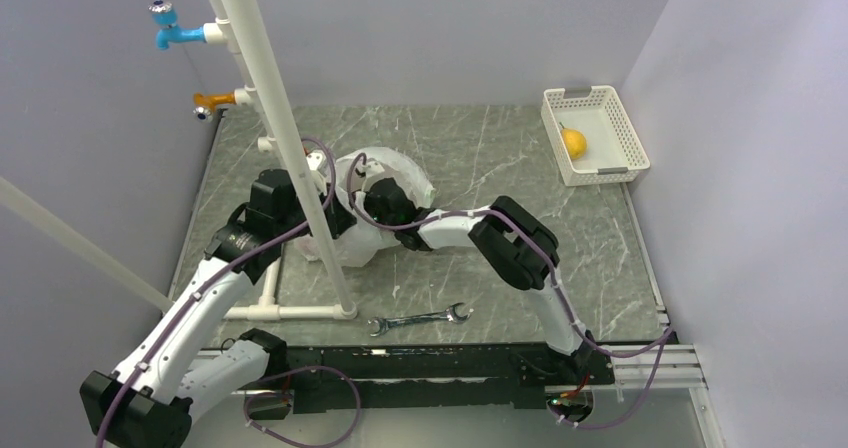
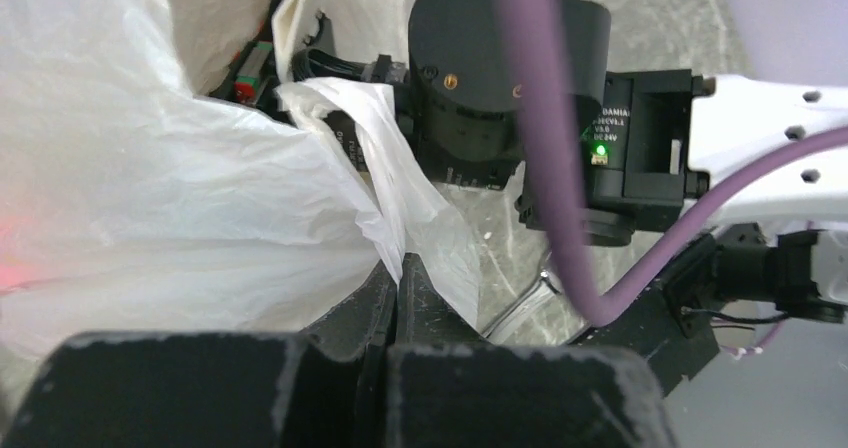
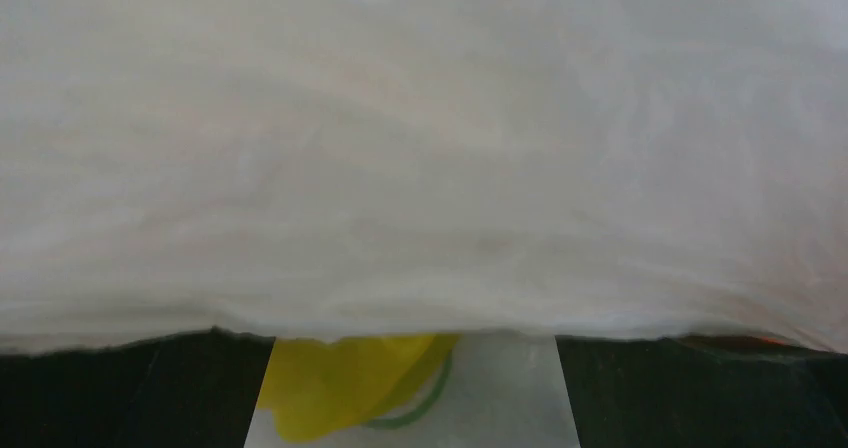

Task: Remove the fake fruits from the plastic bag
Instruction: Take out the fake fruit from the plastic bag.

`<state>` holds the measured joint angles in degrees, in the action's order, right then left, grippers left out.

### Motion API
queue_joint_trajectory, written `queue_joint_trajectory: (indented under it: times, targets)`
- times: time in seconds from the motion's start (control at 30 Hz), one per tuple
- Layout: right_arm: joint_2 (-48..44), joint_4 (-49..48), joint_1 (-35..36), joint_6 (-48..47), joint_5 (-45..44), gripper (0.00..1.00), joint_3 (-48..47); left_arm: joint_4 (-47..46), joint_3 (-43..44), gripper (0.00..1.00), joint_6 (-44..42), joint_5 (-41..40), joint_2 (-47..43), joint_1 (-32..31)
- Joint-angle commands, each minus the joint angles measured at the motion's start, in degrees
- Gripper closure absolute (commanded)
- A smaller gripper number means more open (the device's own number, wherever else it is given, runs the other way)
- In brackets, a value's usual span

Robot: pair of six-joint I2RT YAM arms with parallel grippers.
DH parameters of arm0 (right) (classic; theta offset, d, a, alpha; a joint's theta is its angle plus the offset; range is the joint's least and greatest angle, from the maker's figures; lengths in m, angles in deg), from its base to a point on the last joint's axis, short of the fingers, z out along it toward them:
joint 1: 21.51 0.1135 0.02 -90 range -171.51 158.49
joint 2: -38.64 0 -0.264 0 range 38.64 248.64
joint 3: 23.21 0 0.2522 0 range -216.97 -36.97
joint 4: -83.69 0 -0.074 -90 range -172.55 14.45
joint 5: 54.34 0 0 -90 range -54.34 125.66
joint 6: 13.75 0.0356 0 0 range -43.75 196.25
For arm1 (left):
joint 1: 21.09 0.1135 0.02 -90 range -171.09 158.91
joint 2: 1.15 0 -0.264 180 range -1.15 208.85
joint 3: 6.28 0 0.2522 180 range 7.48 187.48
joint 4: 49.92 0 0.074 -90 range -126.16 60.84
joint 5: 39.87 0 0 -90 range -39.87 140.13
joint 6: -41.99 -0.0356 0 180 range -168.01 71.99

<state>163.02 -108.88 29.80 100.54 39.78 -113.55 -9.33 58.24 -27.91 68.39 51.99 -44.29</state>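
The plastic bag (image 1: 398,174) lies crumpled at the middle of the table, white and translucent. My left gripper (image 1: 335,220) is at its near left side; in the left wrist view the gripper (image 2: 400,268) is shut on a thin fold of the bag (image 2: 150,168). My right gripper (image 1: 376,204) reaches into the bag's mouth from the right, its tips hidden by plastic. In the right wrist view the gripper (image 3: 415,368) is open, fingers (image 3: 120,393) wide apart, the bag (image 3: 420,148) draped over them, with a yellow lemon print (image 3: 330,388) between. Something reddish, likely a fruit, shows faintly through the bag.
A white lattice basket (image 1: 596,93) at the back right holds one yellow-orange fruit (image 1: 573,142). A metal wrench (image 1: 420,320) lies near the front edge. A white pipe frame (image 1: 290,138) stands at the left, with a blue tap (image 1: 170,30) and an orange tap (image 1: 212,101).
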Motion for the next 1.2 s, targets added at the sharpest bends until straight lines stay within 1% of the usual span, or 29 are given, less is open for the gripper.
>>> queue_joint_trajectory:
  times: [0.0, 0.1, 0.13, 0.27, 0.33, 0.37, 0.4, 0.43, 0.53, 0.6, 0.73, 0.8, 0.93, 1.0, 1.17]
  targets:
    - [3.64, 9.38, 2.74, -5.37, -12.92, 0.02, -1.72, 2.05, 1.72, 1.0, -1.45, -5.03, -2.28, -0.29]
    - [6.99, 16.22, 4.02, -7.0, -18.97, 0.06, -6.07, 1.07, -0.12, 1.0, -0.7, -6.74, -5.11, -0.27]
    - [7.72, 17.65, 4.06, -6.55, -19.1, 0.09, -6.91, 1.08, -0.36, 1.0, -0.56, -7.51, -5.89, -0.3]
    - [7.2, 13.16, 4.05, -7.27, -17.28, 0.2, -3.26, 1.49, -1.45, 1.0, -0.15, -11.38, -9.01, -0.27]
    - [7.13, 12.45, 3.98, -8.06, -16.11, 0.29, -2.88, 2.37, -1.79, 1.0, -0.02, -13.26, -9.72, -0.27]
    - [6.8, 12.25, 3.88, -8.19, -15.7, 0.36, -2.54, 2.81, -1.93, 1.0, 0.07, -13.98, -10.0, -0.27]
    - [6.04, 10.96, 3.72, -8.05, -15.54, 0.44, -1.7, 3.13, -2.23, 1.0, 0.11, -14.43, -10.33, -0.27]
    - [5.01, 9.52, 3.46, -7.73, -15.05, 0.48, -0.21, 3.41, -2.55, 1.0, 0.18, -14.82, -10.66, -0.27]
    - [0.81, 5.21, 1.48, -5.73, -12.62, 0.54, 3.84, 4.07, -3.81, 1.0, 0.55, -15.71, -11.27, -0.27]
    - [-2.77, 3.46, -0.07, -3.9, -12.12, 0.62, 6.73, 4.6, -4.4, 1.0, 0.64, -16.06, -11.18, -0.27]
    - [-12.13, -1.74, -3.06, -2.29, -11.5, 0.72, 14.43, 4.83, -5.39, 1.0, 0.12, -15.1, -10.4, -0.27]
    - [-15.8, -3.17, -4.61, -1.87, -8.96, 0.75, 17.18, 4.04, -5.83, 1.0, -0.74, -12.2, -9.29, -0.26]
    - [-21.44, -4.82, -6.98, -1.46, -1.84, 0.77, 21.1, 2.3, -5.33, 1.0, -3.59, -5.69, -5.16, -0.29]
    - [-23.97, -4.93, -7.1, -2.0, 0.61, 0.81, 23.12, 1.3, -4.81, 1.0, -4.93, -2.32, -2.29, -0.35]
    - [-30.94, -6.26, -7.72, -0.95, 1.52, 0.82, 29.29, 0.23, -3.72, 1.0, -8.33, 3.33, 3.14, -0.35]
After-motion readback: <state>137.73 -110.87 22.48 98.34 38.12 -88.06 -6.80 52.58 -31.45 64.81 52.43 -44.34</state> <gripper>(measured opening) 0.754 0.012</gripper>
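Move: The yellow fruit lies inside the bag, between and just below my right hand's open fingers: about 1 cm ahead, 1 cm left and 4 cm down. The bag rim pinched by my left hand is some 10 cm back from my right hand and 16 cm higher. On the table, the pipe corner is about 25 cm straight back, and the wrench 26 cm back and 17 cm right. From my left hand, the fruit is roughly 11 cm ahead and 20 cm below. I sink my right hand about 3.5 cm deeper into the bag, rolling it slightly as my fingers close part way and clamp the yellow fruit from both sides. Then I draw it some 12 cm to the right towards the bag's mouth, rising about 8 cm near the end. My left hand keeps its pinch on the rim, swings 5 cm left, then comes partly back and lowers. ##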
